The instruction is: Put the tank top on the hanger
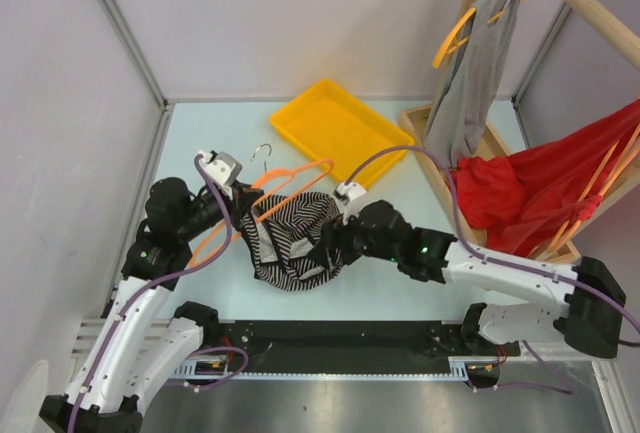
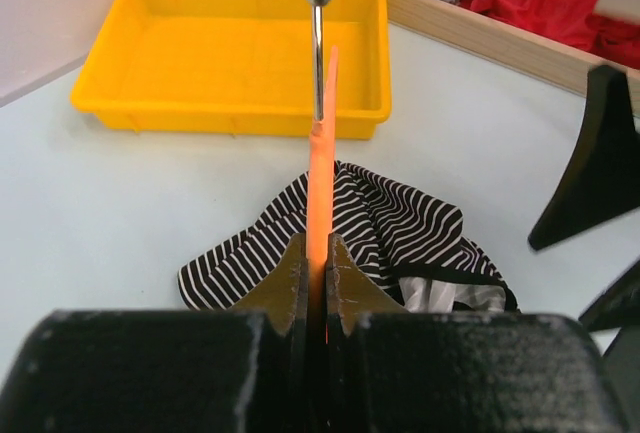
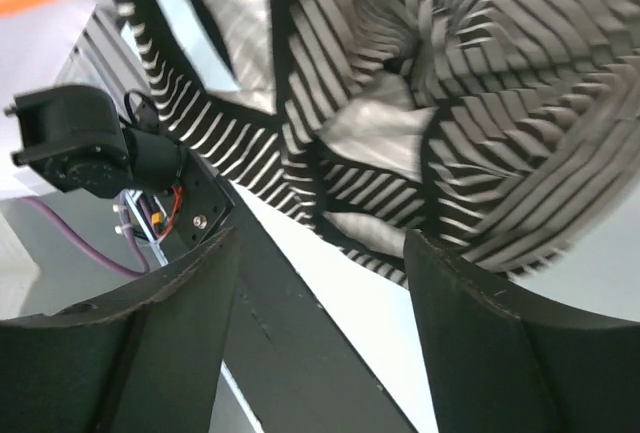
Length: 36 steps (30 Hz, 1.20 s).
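The striped tank top (image 1: pixel 290 243) lies bunched on the table between the two arms. The orange hanger (image 1: pixel 290 175) slants over its far side, silver hook toward the yellow tray. My left gripper (image 1: pixel 236 215) is shut on the hanger near its hook; in the left wrist view the hanger (image 2: pixel 322 153) stands edge-on between the closed jaws (image 2: pixel 320 258), with the tank top (image 2: pixel 400 233) behind. My right gripper (image 1: pixel 328 243) is at the garment's right edge. In the right wrist view its jaws (image 3: pixel 320 243) stand apart, with the tank top (image 3: pixel 450 103) just beyond the tips and nothing between them.
A yellow tray (image 1: pixel 340 128) sits at the back of the table. At the right, a wooden rack (image 1: pixel 415 123) holds a grey garment (image 1: pixel 480 63) and a big red cloth (image 1: pixel 540 188) on orange hangers. Walls close the left and back sides.
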{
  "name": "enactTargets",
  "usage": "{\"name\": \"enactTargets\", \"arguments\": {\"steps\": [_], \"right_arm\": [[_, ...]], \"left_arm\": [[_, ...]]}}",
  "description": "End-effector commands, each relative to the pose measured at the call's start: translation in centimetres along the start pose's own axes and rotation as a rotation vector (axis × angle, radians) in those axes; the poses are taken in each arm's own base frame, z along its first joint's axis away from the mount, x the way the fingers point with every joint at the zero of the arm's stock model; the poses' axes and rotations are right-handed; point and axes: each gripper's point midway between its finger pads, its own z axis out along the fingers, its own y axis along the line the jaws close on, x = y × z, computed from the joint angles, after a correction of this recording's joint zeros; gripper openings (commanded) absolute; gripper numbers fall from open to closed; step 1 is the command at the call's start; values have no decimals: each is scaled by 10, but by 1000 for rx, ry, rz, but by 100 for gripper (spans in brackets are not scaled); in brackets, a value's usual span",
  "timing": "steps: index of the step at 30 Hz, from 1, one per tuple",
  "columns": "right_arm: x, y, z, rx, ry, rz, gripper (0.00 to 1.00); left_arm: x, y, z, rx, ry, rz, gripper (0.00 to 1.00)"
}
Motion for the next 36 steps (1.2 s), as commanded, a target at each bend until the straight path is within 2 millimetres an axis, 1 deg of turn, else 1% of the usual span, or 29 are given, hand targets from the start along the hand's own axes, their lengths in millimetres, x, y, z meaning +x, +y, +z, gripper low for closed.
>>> {"name": "enactTargets", "arguments": {"steps": [1,2,3,4,6,7,8,9,10,12,14,16,18,20,22,23,24,26,29,30,31,32,33,34,35,36], "right_arm": [[-13,24,27,-27,-106,-20,68],[-6,28,37,-49,-84,-22,66],[-3,32,42,-75,-78,-27,65],[4,40,45,-120,-51,-32,62],[17,44,57,-131,-25,-57,61],[24,39,66,-102,-7,-84,60],[30,39,70,-94,10,-98,60],[32,38,72,-88,13,-121,59],[40,35,77,-81,32,-136,58],[46,37,80,-84,50,-173,58],[49,35,83,-60,52,-204,57],[53,38,84,-58,55,-259,57],[61,35,89,-40,68,-291,57],[64,37,92,-62,73,-306,57],[68,40,96,-87,83,-305,55],[69,41,97,-88,87,-302,52],[72,37,99,-74,100,-303,50],[74,32,100,-58,105,-309,49],[77,25,101,-40,115,-312,38],[78,23,101,-32,121,-315,30],[81,20,102,-24,129,-318,25],[79,18,103,-13,126,-319,21],[80,15,102,2,133,-317,11],[77,14,100,10,133,-317,6],[70,15,96,13,123,-309,2],[65,11,91,28,124,-300,0]], "left_arm": [[-15,8,0,-40,-64,7,0],[-15,8,0,-38,-62,6,0],[-14,7,0,-35,-61,4,0],[-14,6,0,-30,-62,1,0],[-14,6,0,-30,-61,1,0],[-14,7,0,-35,-62,3,0],[-14,7,0,-33,-62,3,0],[-14,7,0,-35,-62,3,0],[-14,6,0,-32,-62,4,0],[-13,6,0,-30,-60,3,0],[-13,6,0,-29,-60,3,0],[-13,6,1,-27,-58,2,0],[-13,6,0,-27,-60,3,0],[-14,6,-1,-27,-65,6,0],[-14,6,-1,-29,-65,7,0],[-16,5,-2,-30,-72,10,0],[-16,5,-2,-28,-72,11,0],[-16,5,-3,-28,-78,13,0],[-17,5,-3,-30,-80,14,0],[-18,5,-4,-30,-85,15,0],[-18,4,-4,-29,-85,15,0],[-18,5,-4,-31,-85,18,0],[-18,5,-4,-31,-86,19,0],[-19,3,-5,-25,-89,23,0],[-19,3,-6,-24,-92,25,0],[-21,2,-7,-23,-100,30,0]]}}
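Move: The right hand, empty and part open, has the middle of the tank top about 9 cm to its left, 7 cm ahead and 12 cm below. The hanger, still held by the left hand, has its middle some 13 cm left, 12 cm ahead and 3 cm higher; the yellow tray lies about 34 cm ahead, 5 cm right and 12 cm down. From the left hand the tank top's middle is roughly 11 cm right, 3 cm ahead and 15 cm below. Down and to its left the right hand sinks about 11 cm onto the near part of the tank top, drawing back slightly, while its wrist turns some 15 degrees counter-clockwise and the fingertips tip farther down. There its fingers shut and pinch a striped fold where the black edgings meet; the left hand keeps its grip on the hanger and stays still. ##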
